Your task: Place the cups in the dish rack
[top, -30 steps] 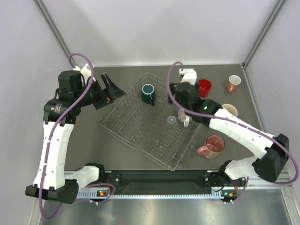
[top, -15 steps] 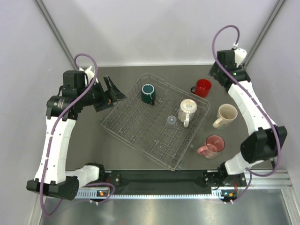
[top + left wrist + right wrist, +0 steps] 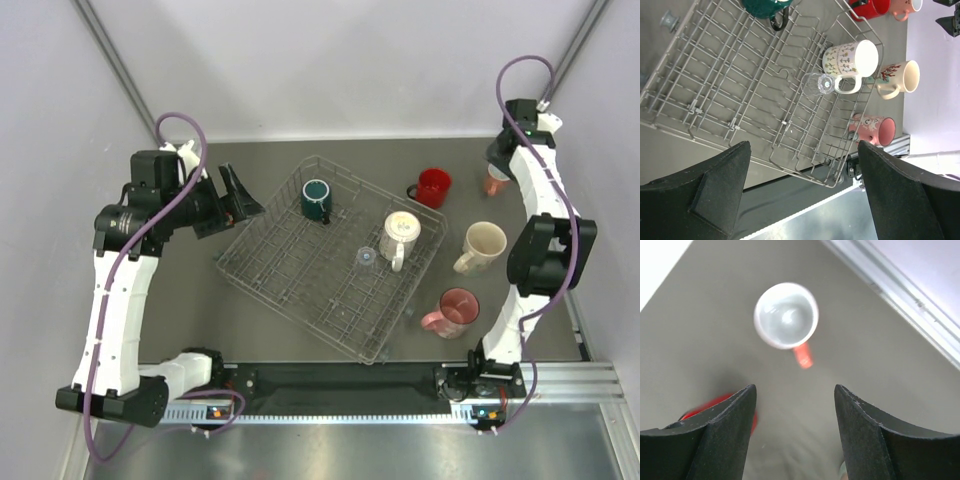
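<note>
The dish rack point(image 3: 266, 210) lies askew mid-table. In it stand a dark teal mug point(image 3: 317, 199), a patterned cream mug point(image 3: 400, 235) and a clear glass cup point(image 3: 367, 257). On the table to its right are a red mug point(image 3: 433, 187), a cream mug point(image 3: 483, 243) and a pink mug point(image 3: 455, 310). My right gripper point(image 3: 795, 388) hangs open above the small salmon mug point(image 3: 786, 315), which stands upright at the back right with its handle toward the fingers. Open and empty, my left gripper point(image 3: 245, 192) hovers off the rack's left corner and looks across the rack point(image 3: 740, 85).
The enclosure's right wall and its metal rail point(image 3: 900, 305) run close to the right of the salmon mug. The red mug point(image 3: 702, 407) shows beside my right gripper's left finger. The arm bases and a black rail point(image 3: 340, 385) line the near edge.
My right arm has swung from over the rack, where the patterned cream mug stays, to the back right corner above the salmon mug, and its jaws have narrowed a little. The left arm barely moved.
</note>
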### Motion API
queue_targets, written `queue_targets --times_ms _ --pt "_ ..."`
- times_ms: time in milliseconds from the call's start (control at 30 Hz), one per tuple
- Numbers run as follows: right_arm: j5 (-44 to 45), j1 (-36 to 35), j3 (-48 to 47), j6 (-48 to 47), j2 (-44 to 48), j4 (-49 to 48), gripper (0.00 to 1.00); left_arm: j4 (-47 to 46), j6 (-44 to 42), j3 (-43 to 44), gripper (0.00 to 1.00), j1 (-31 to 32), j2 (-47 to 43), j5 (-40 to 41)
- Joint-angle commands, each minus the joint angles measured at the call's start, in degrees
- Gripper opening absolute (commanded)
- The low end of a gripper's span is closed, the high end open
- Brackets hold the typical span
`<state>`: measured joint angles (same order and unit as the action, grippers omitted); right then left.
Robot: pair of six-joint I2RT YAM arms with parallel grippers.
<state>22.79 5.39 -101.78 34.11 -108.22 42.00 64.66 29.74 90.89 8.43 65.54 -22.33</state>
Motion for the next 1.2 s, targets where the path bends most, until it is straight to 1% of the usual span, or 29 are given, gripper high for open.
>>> queue_targets --times_ms 0,200,333,533,600,733,1000,1133,1167 --pt "-1.34 2.42 -5.09 -1.49 -2.51 0.19 0.63 -0.06 -1.96 1.75 0.93 0.28 0.2 1.23" --pt "-2.21 5.41 -7.03 -2.29 -6.38 -0.34 0.63 -0.33 -2.05 1.13 0.93 0.28 0.99 1.94" --pt "-3.01 6.13 -8.44 -3.34 -8.93 -0.95 0.62 -0.24 -2.05 0.69 0.93 0.28 1.69 2.2" --pt "-3.27 7.0 -10.81 -3.44 -12.45 -1.48 0.55 0.37 -1.96 0.87 0.92 0.28 3.01 2.29" --pt "-3.88 7.18 -11.51 -3.35 -13.67 -1.57 0.51 0.46 -1.88 0.95 0.92 0.28 3.19 2.37" --pt "-4.68 7.18 -12.04 -2.99 -15.43 -1.83 0.49 0.55 -1.7 1.13 0.92 0.28 3.63 2.03" --pt "-5.73 7.27 -12.57 -2.38 -18.16 -2.27 0.34 1.25 -1.09 1.57 0.91 0.28 3.72 1.58" --pt "-6.44 7.27 -13.27 -2.38 -18.6 -2.36 0.22 1.52 -0.56 1.66 0.9 0.28 3.46 1.23" --pt "-6.53 7.27 -13.53 -2.29 -18.6 -2.27 0.16 1.52 -0.47 1.66 0.9 0.28 3.46 1.23"
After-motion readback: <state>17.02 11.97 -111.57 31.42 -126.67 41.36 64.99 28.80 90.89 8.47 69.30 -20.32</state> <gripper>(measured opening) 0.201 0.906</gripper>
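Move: The small orange cup stands about 5 cm ahead of the right hand, 4 cm to its right and roughly 14 cm below. The red mug is some 2 cm ahead and 13 cm to the hand's left, and the cream mug about 11 cm back and nearly in line sideways, both about as far below. From the left hand, the cup is roughly 28 cm ahead, 60 cm to the right and 29 cm lower. Right hand sinks about 10 cm, drifting some 5 cm right and forward, fingers closing astride the orange cup's right wall. ##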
